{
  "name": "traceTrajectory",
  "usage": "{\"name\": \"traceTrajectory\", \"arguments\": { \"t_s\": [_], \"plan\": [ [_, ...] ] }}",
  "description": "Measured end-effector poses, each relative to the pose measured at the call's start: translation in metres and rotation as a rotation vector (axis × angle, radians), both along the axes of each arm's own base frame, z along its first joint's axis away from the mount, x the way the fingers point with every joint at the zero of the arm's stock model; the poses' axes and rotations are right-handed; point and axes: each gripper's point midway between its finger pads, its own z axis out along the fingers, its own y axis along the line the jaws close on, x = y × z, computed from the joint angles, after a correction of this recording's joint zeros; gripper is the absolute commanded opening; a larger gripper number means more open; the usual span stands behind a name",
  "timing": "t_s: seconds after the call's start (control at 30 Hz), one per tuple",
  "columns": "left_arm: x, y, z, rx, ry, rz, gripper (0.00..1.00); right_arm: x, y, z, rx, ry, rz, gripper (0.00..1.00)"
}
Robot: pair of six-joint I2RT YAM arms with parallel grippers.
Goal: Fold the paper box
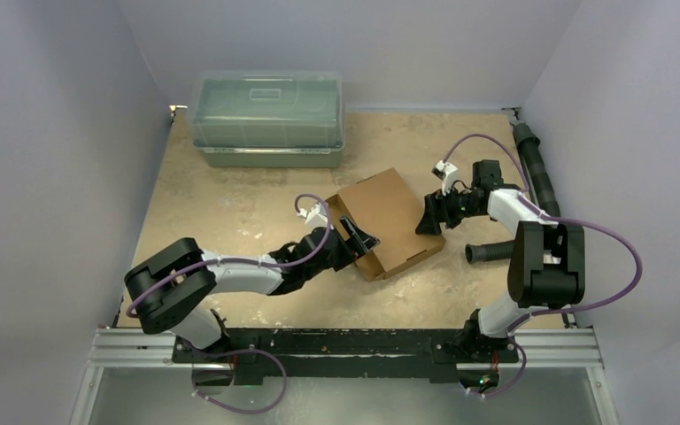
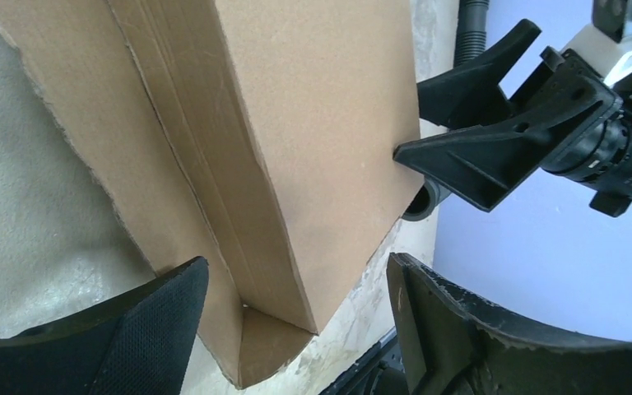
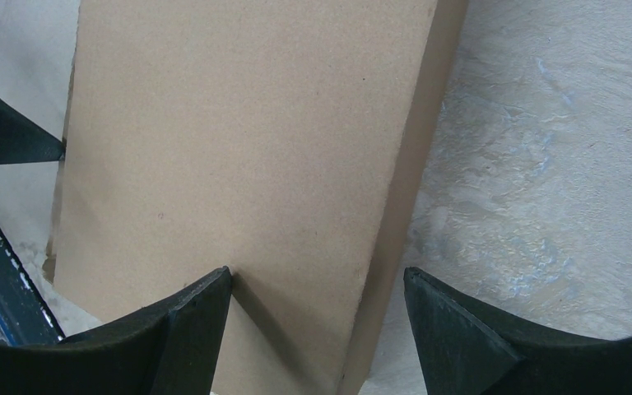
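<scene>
The paper box [image 1: 388, 212] is plain brown cardboard, lying mid-table with its lid down. My left gripper [image 1: 359, 237] is at its near-left side. In the left wrist view the box's [image 2: 321, 123] near corner sits between the spread jaws of that gripper [image 2: 296, 317], with a gap to the right finger. My right gripper [image 1: 428, 217] stands open at the box's right edge. In the right wrist view its [image 3: 318, 288] left fingertip rests on the box top [image 3: 239, 148] and the other finger hangs over the table beyond the edge.
A clear greenish lidded bin [image 1: 267, 119] stands at the back left. A black ribbed hose [image 1: 531, 159] lies along the right wall, and an open black hose end lies near the right arm. The right gripper [image 2: 494, 156] shows in the left wrist view, touching the lid's edge.
</scene>
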Motion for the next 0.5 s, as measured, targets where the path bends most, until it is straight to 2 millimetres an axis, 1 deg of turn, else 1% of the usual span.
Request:
{"name": "traceTrajectory", "arguments": {
  "t_s": [0.17, 0.23, 0.3, 0.43, 0.5],
  "plan": [
    [-0.003, 0.005, -0.008, 0.05, 0.019, -0.005, 0.82, 0.0, 0.0, 0.0, 0.0, 0.0, 0.0, 0.79],
    [-0.005, 0.009, -0.004, 0.067, 0.007, -0.014, 0.83, 0.0, 0.0, 0.0, 0.0, 0.0, 0.0, 0.79],
    [-0.006, 0.011, 0.01, 0.069, -0.034, -0.032, 0.83, 0.0, 0.0, 0.0, 0.0, 0.0, 0.0, 0.79],
    [-0.014, 0.01, 0.056, 0.028, -0.204, -0.13, 0.81, 0.0, 0.0, 0.0, 0.001, 0.001, 0.001, 0.79],
    [-0.022, 0.015, 0.068, -0.004, -0.279, -0.171, 0.81, 0.0, 0.0, 0.0, 0.001, 0.001, 0.001, 0.79]
  ]
}}
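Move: The paper box's open left side flap has its middle about 4 cm left of the left hand, 1 cm ahead and some 7 cm below. The box's middle lies about 4 cm ahead, 4 cm right and 7 cm below, and the right gripper, fingers on the lid, is roughly 12 cm right and 4 cm ahead. From the right hand, the flap's middle is about 16 cm left, 3 cm back and 4 cm below. The left hand, its fingers spread at the lid's open left edge, first dips barely a centimetre, then climbs quickly to end about 7 cm higher, easing a couple of centimetres back towards its base, away from the box, while the fingers tip up some 15 degrees, swing about 10 degrees clockwise and stay open. The right hand keeps still with its open fingers on the lid near the box's right-hand edge. ##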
